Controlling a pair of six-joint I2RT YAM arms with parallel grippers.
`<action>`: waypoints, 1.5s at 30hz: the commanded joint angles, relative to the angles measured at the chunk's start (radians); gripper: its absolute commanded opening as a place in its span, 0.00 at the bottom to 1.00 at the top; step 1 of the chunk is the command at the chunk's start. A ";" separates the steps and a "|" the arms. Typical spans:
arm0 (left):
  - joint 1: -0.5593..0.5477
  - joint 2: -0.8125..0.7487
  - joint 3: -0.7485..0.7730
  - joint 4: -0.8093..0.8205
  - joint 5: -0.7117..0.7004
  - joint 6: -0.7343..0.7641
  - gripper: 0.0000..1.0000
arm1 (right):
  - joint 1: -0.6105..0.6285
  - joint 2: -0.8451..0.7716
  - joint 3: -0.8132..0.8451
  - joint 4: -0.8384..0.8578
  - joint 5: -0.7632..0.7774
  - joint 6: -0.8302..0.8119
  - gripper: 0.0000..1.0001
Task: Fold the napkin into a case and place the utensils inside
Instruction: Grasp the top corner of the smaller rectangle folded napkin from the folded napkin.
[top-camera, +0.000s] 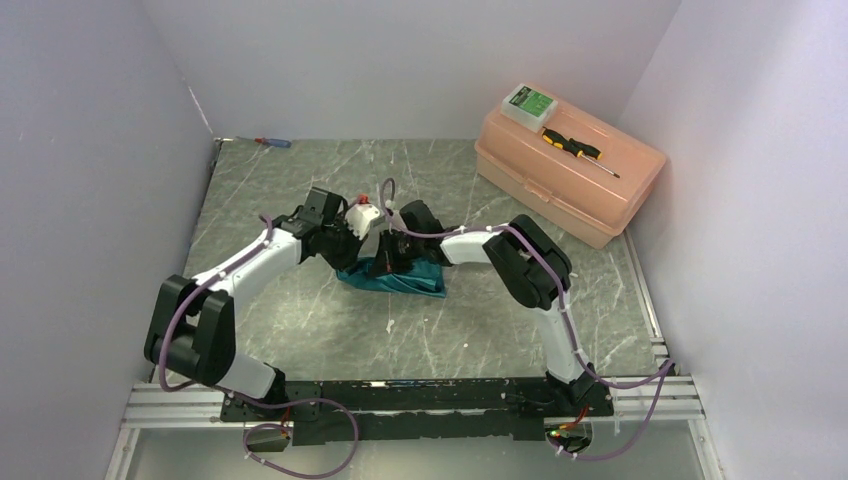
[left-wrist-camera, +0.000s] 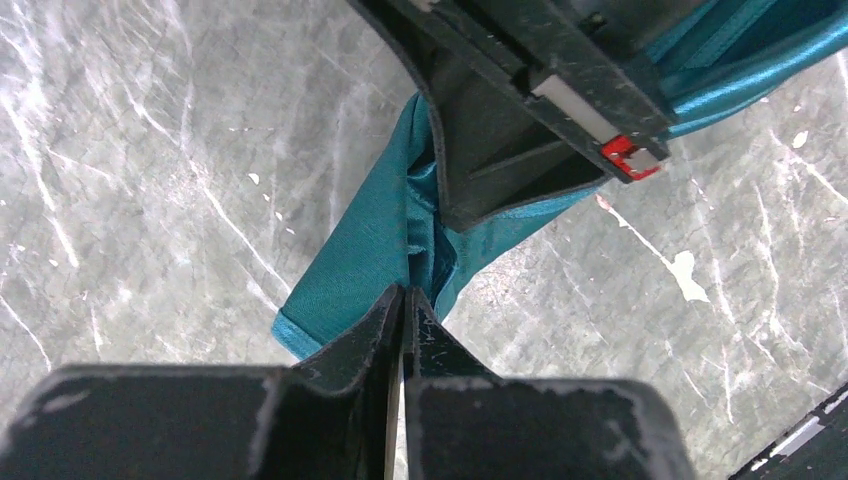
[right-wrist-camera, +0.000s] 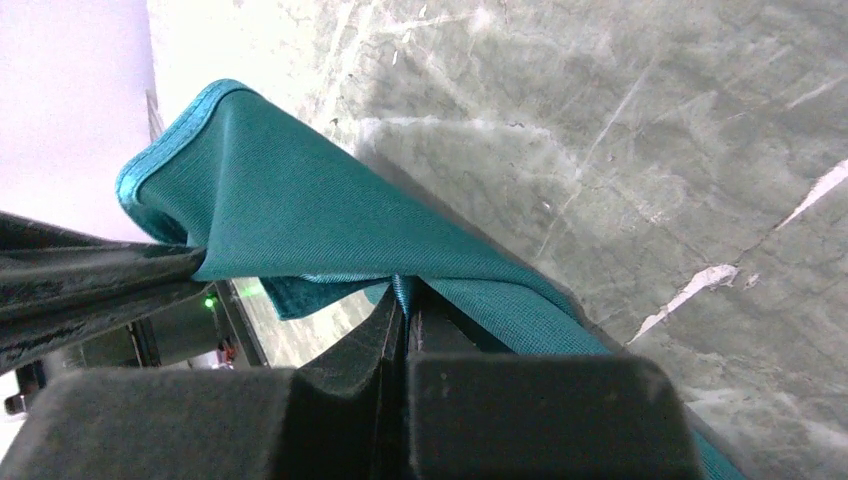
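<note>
The teal napkin (top-camera: 405, 282) lies bunched at mid-table, partly lifted off the marble top. My left gripper (left-wrist-camera: 405, 296) is shut, its tips pinching a fold of the napkin (left-wrist-camera: 350, 260). My right gripper (right-wrist-camera: 403, 292) is shut on a hem of the napkin (right-wrist-camera: 300, 215), which drapes over its fingers. In the top view both grippers meet right above the cloth, the left gripper (top-camera: 368, 252) beside the right gripper (top-camera: 393, 255). The cloth shows no flat case shape. The utensils are out of view.
A peach toolbox (top-camera: 570, 175) stands at the back right, with a yellow-and-black screwdriver (top-camera: 572, 148) and a green-and-white box (top-camera: 528, 103) on its lid. A red-and-blue screwdriver (top-camera: 272, 142) lies at the back left corner. White walls enclose three sides.
</note>
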 joint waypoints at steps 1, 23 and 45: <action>-0.001 -0.080 -0.021 0.006 0.061 0.039 0.10 | 0.003 0.071 0.038 -0.238 0.118 -0.026 0.00; -0.035 -0.182 -0.129 0.029 0.134 0.177 0.29 | 0.016 0.083 0.138 -0.306 0.089 0.022 0.00; -0.061 -0.037 -0.208 0.256 -0.096 0.243 0.29 | 0.015 0.046 0.040 -0.096 -0.047 0.038 0.02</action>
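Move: The napkin's loose top corner lies just under the left fingertips, about 1 cm back and 2 cm below that hand. The napkin's left end is 2 cm to the left, 1 cm back and some 6 cm lower; the napkin's middle lies roughly 11 cm right, 3 cm back and 7 cm down. From the right hand, already pinching the fold, the corner is about 7 cm left, level fore and aft, and 3 cm up. Left hand opens, easing back about 4 cm, then dips 3 cm and forward to the corner; right keeps pinching. ##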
